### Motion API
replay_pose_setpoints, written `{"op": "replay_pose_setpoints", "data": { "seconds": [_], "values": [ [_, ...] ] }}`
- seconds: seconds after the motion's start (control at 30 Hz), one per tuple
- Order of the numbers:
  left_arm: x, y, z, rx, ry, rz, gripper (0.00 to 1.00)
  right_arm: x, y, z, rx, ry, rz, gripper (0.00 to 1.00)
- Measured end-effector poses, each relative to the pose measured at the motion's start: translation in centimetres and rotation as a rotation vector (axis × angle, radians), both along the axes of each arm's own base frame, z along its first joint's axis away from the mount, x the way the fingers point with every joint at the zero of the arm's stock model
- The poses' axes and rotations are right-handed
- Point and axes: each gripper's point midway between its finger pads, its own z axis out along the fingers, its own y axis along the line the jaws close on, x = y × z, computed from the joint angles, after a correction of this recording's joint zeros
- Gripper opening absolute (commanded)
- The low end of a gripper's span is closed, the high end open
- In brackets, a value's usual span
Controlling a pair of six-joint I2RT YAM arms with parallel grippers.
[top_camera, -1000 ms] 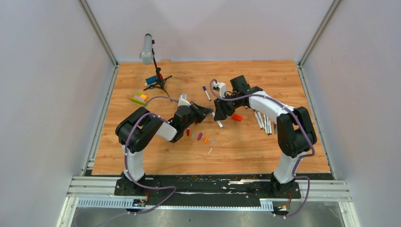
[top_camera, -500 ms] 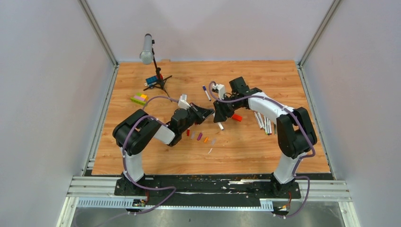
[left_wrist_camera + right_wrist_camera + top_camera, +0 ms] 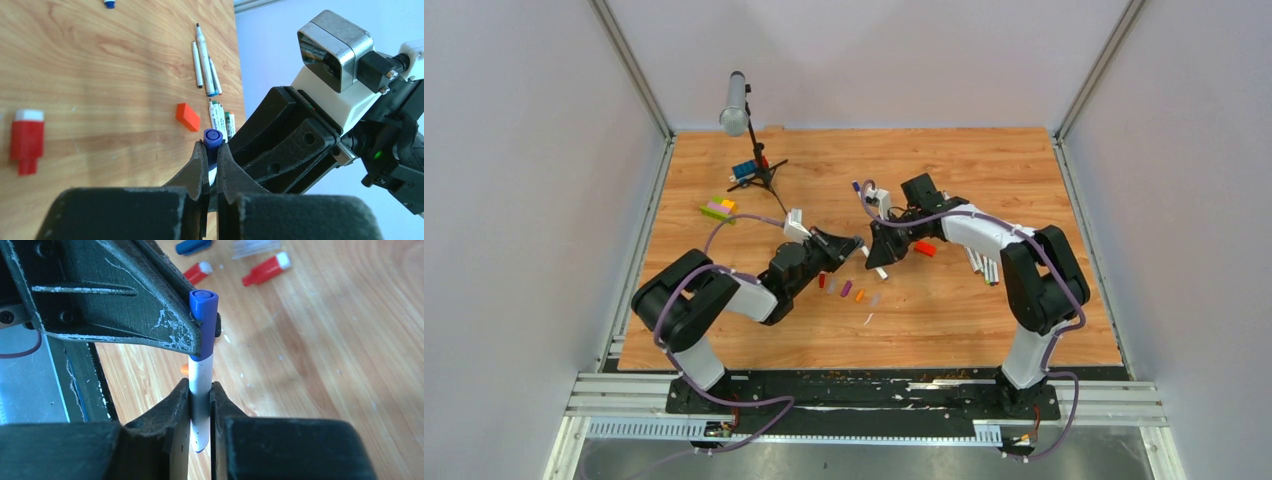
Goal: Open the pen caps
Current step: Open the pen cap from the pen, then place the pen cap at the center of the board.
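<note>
One pen is held between both grippers above the middle of the table. My left gripper (image 3: 211,150) is shut on its blue pen cap (image 3: 212,137), which pokes out past the fingertips. My right gripper (image 3: 200,387) is shut on the white barrel (image 3: 201,372) of that same pen, just below the blue cap (image 3: 203,315). The cap still sits on the barrel. From above, the left gripper (image 3: 849,243) and right gripper (image 3: 876,245) meet tip to tip. Loose caps lie below them: red (image 3: 822,282), purple (image 3: 846,288), orange (image 3: 859,295).
An orange-red block (image 3: 924,248) lies right of the grippers, with a row of pens (image 3: 979,262) beyond it. One blue-capped pen (image 3: 856,187) lies further back. A microphone on a tripod (image 3: 736,100) and stacked bricks (image 3: 719,209) stand at the back left.
The right gripper has closed on the pen's barrel. Both grippers have shifted a little to the left, and the left arm's elbow has swung out to the left.
</note>
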Motion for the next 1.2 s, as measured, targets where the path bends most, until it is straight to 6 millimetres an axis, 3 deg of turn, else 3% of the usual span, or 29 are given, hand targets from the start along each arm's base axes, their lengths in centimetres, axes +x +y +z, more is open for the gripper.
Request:
{"op": "replay_pose_setpoints", "data": {
  "seconds": [0.13,0.43,0.83,0.87,0.93,1.0,1.07,1.2],
  "values": [
    [-1.0,1.5,0.3,0.029,0.014,0.018,0.00,-1.0,1.2,0.3,0.047,-0.017,0.042,0.00],
    [-2.2,4.5,3.7,0.069,-0.042,0.085,0.00,-1.2,3.3,3.4,0.139,-0.132,0.111,0.00],
    [-3.8,7.8,4.3,0.078,-0.020,0.146,0.00,-2.2,5.4,4.1,0.140,-0.268,0.233,0.00],
    [-2.7,9.4,4.8,0.076,-0.032,0.230,0.00,-3.0,4.8,3.5,0.111,-0.245,0.245,0.00],
    [-0.2,14.5,6.5,0.058,-0.065,0.447,0.00,-5.0,3.3,2.1,0.056,-0.172,0.264,0.00],
    [0.8,17.9,7.6,0.043,-0.087,0.582,0.00,-6.6,2.0,0.9,0.010,-0.111,0.284,0.00],
    [0.8,19.1,8.3,0.034,-0.099,0.633,0.00,-7.6,1.2,0.3,-0.017,-0.077,0.300,0.00],
    [0.6,19.6,8.8,0.038,-0.110,0.647,0.00,-8.3,0.3,0.6,-0.040,-0.086,0.321,0.00]
  ]
}}
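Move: The left gripper holds the pen's blue cap and the right gripper its white body, which sits about 3 cm back, 3 cm right and 5 cm below the left hand; so the cap is 3 cm ahead, 3 left and 5 above the right hand. On the table, some 7 cm below the right hand, a loose orange cap lies 3 cm back and 3 cm left, and a clear cap 4 cm straight back. Keep both grips shut and pull the left gripper left, somewhat up and back, letting the right hand follow about 5 cm left and 4 cm up. Then swing the left hand sharply left and away from the pen body, about 20 cm in all, turning some 35 degrees counter-clockwise, while the right hand returns right, down and back, ending 8 cm nearer its base. ##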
